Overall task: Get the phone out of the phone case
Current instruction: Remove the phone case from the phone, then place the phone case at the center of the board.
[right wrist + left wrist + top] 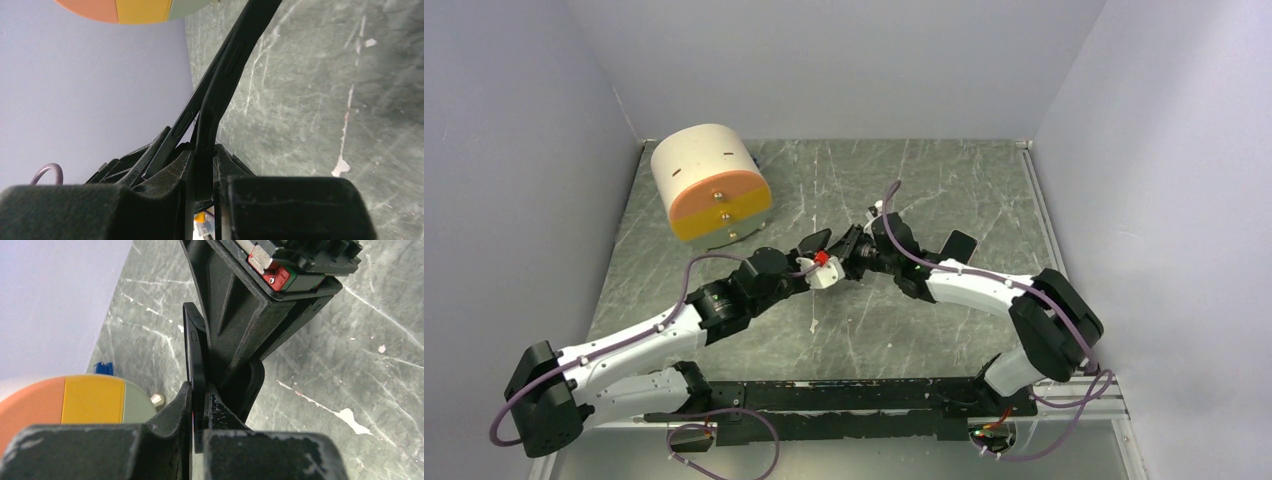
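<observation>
Both grippers meet above the middle of the table point(924, 190). My left gripper point(821, 262) point(198, 390) is shut on the thin black phone point(195, 350), which stands on edge with its side button showing. My right gripper point(852, 255) point(204, 150) is shut on the edge of the black phone case point(220, 85). In the right wrist view the phone point(182, 125) angles away from the case to the left, the two parting in a narrow V. The case's curved corner point(255, 385) shows beside the phone in the left wrist view.
A cream cylinder with an orange and yellow face point(712, 185) point(75, 400) stands at the back left of the grey marbled table. A small blue thing point(102, 367) sits by it. Lilac walls close in the left, back and right sides.
</observation>
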Motion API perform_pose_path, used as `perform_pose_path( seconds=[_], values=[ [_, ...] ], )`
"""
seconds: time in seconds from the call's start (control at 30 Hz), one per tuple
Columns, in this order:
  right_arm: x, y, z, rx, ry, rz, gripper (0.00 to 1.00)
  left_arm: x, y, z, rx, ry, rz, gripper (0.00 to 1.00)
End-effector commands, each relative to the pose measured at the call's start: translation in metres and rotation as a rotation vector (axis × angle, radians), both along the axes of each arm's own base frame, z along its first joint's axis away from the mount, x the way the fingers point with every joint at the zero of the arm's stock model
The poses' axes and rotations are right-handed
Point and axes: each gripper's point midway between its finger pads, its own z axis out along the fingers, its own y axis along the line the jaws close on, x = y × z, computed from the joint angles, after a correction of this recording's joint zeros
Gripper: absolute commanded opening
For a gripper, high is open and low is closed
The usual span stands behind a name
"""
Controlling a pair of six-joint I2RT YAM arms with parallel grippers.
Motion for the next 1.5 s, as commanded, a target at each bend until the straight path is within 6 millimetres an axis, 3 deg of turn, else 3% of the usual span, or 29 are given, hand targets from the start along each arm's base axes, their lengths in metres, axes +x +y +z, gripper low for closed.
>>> perform_pose_path(
  seconds=[0.0, 0.23, 0.4, 0.53, 0.7, 1.07, 1.2, 1.33, 1.47],
  values=[
    [0.081, -0.029, 0.005, -0.061, -0.134, -0.26, 0.0, -0.018, -0.019, 0.077, -0.236, -0.054, -0.078, 0.02],
    [0.098, -0.035, -0.028, -0.144, -0.116, -0.252, 0.0, -0.003, 0.014, 0.106, -0.321, -0.089, 0.104, 0.03],
    [0.107, -0.045, -0.041, -0.179, -0.155, -0.211, 0.0, -0.003, 0.03, 0.12, -0.408, -0.088, 0.122, 0.02],
    [0.117, -0.048, -0.033, -0.145, -0.221, -0.155, 0.0, -0.006, 0.031, 0.123, -0.423, -0.085, 0.099, 0.03],
    [0.146, -0.055, -0.035, -0.183, -0.283, -0.154, 0.0, -0.004, 0.038, 0.126, -0.426, -0.109, 0.123, 0.03],
    [0.201, -0.045, -0.085, -0.278, -0.249, -0.04, 0.0, -0.003, 0.039, 0.121, -0.405, -0.133, 0.113, 0.03],
    [0.218, -0.042, -0.094, -0.313, -0.244, 0.015, 0.0, -0.002, 0.038, 0.12, -0.405, -0.127, 0.11, 0.03],
    [0.227, -0.051, -0.114, -0.345, -0.204, 0.003, 0.0, -0.001, 0.04, 0.12, -0.403, -0.129, 0.118, 0.03],
    [0.234, -0.062, -0.128, -0.379, -0.175, -0.02, 0.13, 0.0, 0.041, 0.119, -0.404, -0.128, 0.119, 0.03]
  ],
)
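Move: The black case, already partly splayed off the phone, is in the right fingers; the open table spot it is taken to lies about 25 cm ahead of the right hand, sideways level with it and some 15 cm below. The cabinet stands about 20 cm ahead and 30 cm left of that hand; the light-rimmed phone lies roughly 11 cm ahead and 32 cm right. From the left hand, which grips the phone, the case's middle is about 4 cm straight ahead. The case is pulled off the phone: both hands first ease slightly left, then the right hand sweeps forward, down and right while the left lifts its phone about 9 cm and drifts left, rolling left side down. Still pinching the case edge, the right hand carries on forward and down towards the open table, some 22 cm forward in all, rolling about 20 degrees left side down; the left hand holds still with its fingers shut. ##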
